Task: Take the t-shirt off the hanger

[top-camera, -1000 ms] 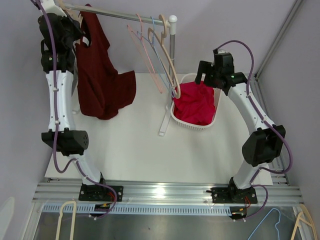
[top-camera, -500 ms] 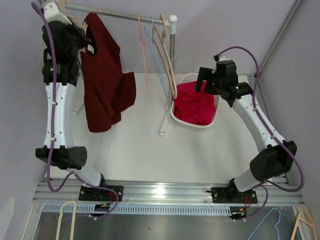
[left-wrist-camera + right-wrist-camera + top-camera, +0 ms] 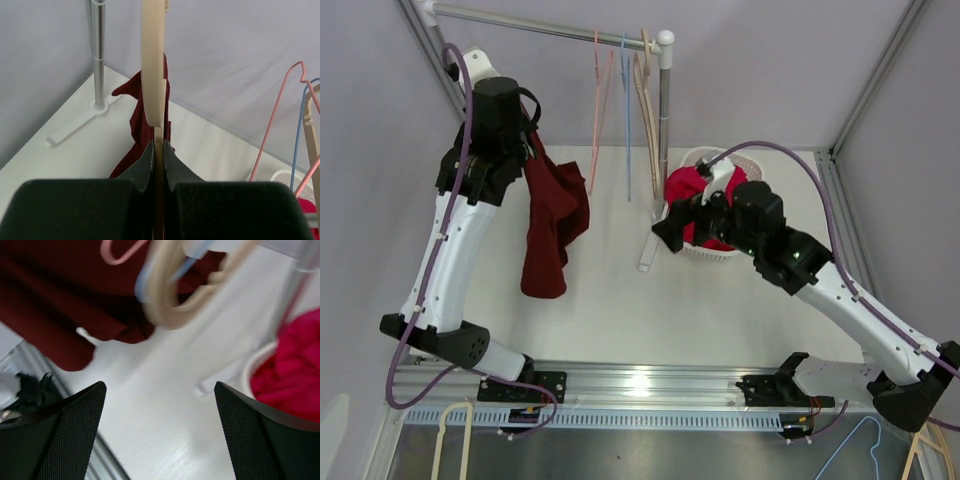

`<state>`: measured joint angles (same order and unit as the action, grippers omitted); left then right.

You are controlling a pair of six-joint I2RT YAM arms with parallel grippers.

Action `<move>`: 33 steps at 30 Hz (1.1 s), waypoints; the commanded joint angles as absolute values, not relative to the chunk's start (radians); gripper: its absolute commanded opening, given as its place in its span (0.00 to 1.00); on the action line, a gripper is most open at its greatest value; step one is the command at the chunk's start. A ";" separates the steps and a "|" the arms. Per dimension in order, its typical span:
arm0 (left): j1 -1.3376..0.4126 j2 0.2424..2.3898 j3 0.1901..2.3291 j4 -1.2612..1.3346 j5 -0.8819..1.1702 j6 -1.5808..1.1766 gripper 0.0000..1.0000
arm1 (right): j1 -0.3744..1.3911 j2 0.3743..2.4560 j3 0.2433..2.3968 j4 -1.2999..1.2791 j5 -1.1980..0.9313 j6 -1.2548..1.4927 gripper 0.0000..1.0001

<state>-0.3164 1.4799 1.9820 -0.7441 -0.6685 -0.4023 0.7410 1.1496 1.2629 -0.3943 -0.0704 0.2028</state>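
The dark red t-shirt hangs on a cream wooden hanger that is off the rail, held above the table's left side. My left gripper is shut on the hanger's neck; the shirt drapes below and beyond the jaws. My right gripper is open and empty, in front of the basket, to the right of the shirt and apart from it. In the right wrist view the shirt fills the upper left, beyond the open fingers.
The rail carries pink, blue and cream empty hangers close to my right gripper. The rack post and its foot stand at centre. A white basket of bright red cloth sits behind my right arm. Spare hangers lie below the front rail.
My left arm has taken the hanger and shirt off the rail and carried them right and forward. My right arm has swung left from above the basket toward the shirt.
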 commanded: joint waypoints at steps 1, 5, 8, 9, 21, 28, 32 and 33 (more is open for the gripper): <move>-0.367 1.420 2.005 -0.825 -0.890 -0.511 0.01 | 0.888 1.129 1.220 -0.253 -0.083 0.130 0.93; -0.413 1.425 2.029 -0.945 -0.937 -0.590 0.01 | 1.057 1.169 1.190 -0.119 -0.049 0.120 0.94; -0.463 1.440 2.037 -0.989 -1.018 -0.597 0.01 | 1.127 1.225 1.204 -0.034 -0.054 0.133 0.93; -0.481 1.446 2.039 -0.995 -1.035 -0.592 0.01 | 1.143 1.241 1.213 -0.017 -0.057 0.135 0.93; -0.508 1.454 2.022 -0.999 -1.046 -0.607 0.01 | 1.253 1.526 1.509 0.038 -0.014 0.087 0.92; -0.508 1.439 1.980 -0.962 -1.032 -0.588 0.01 | 1.252 1.594 1.586 0.012 0.097 0.060 0.16; -0.508 1.430 1.960 -0.924 -1.025 -0.565 0.01 | 1.255 1.553 1.531 0.003 0.104 0.078 0.00; -0.506 1.430 1.950 -0.902 -1.023 -0.561 0.01 | 1.256 1.522 1.516 0.005 0.109 0.081 0.00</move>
<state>-0.4980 1.4639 1.9602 -0.9932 -1.0023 -0.5743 1.2503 1.5837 1.5326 -0.0277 0.0696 0.0772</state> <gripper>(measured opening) 0.038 0.022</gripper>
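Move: The burgundy t-shirt hangs from the hanger in the left hand, its middle about 5 cm back, 7 cm right and 20 cm below that hand. From the open right hand the shirt lies some 29 cm left, level fore and aft, and 10 cm lower. The empty beige hanger on the rack is about 18 cm ahead of the right hand, 4 cm left and 8 cm higher; the basket 20 cm ahead, 4 cm right and 27 cm below. Right hand sweeps about 22 cm left and 10 back, pinching the shirt; left draws the hanger back 5 cm. ##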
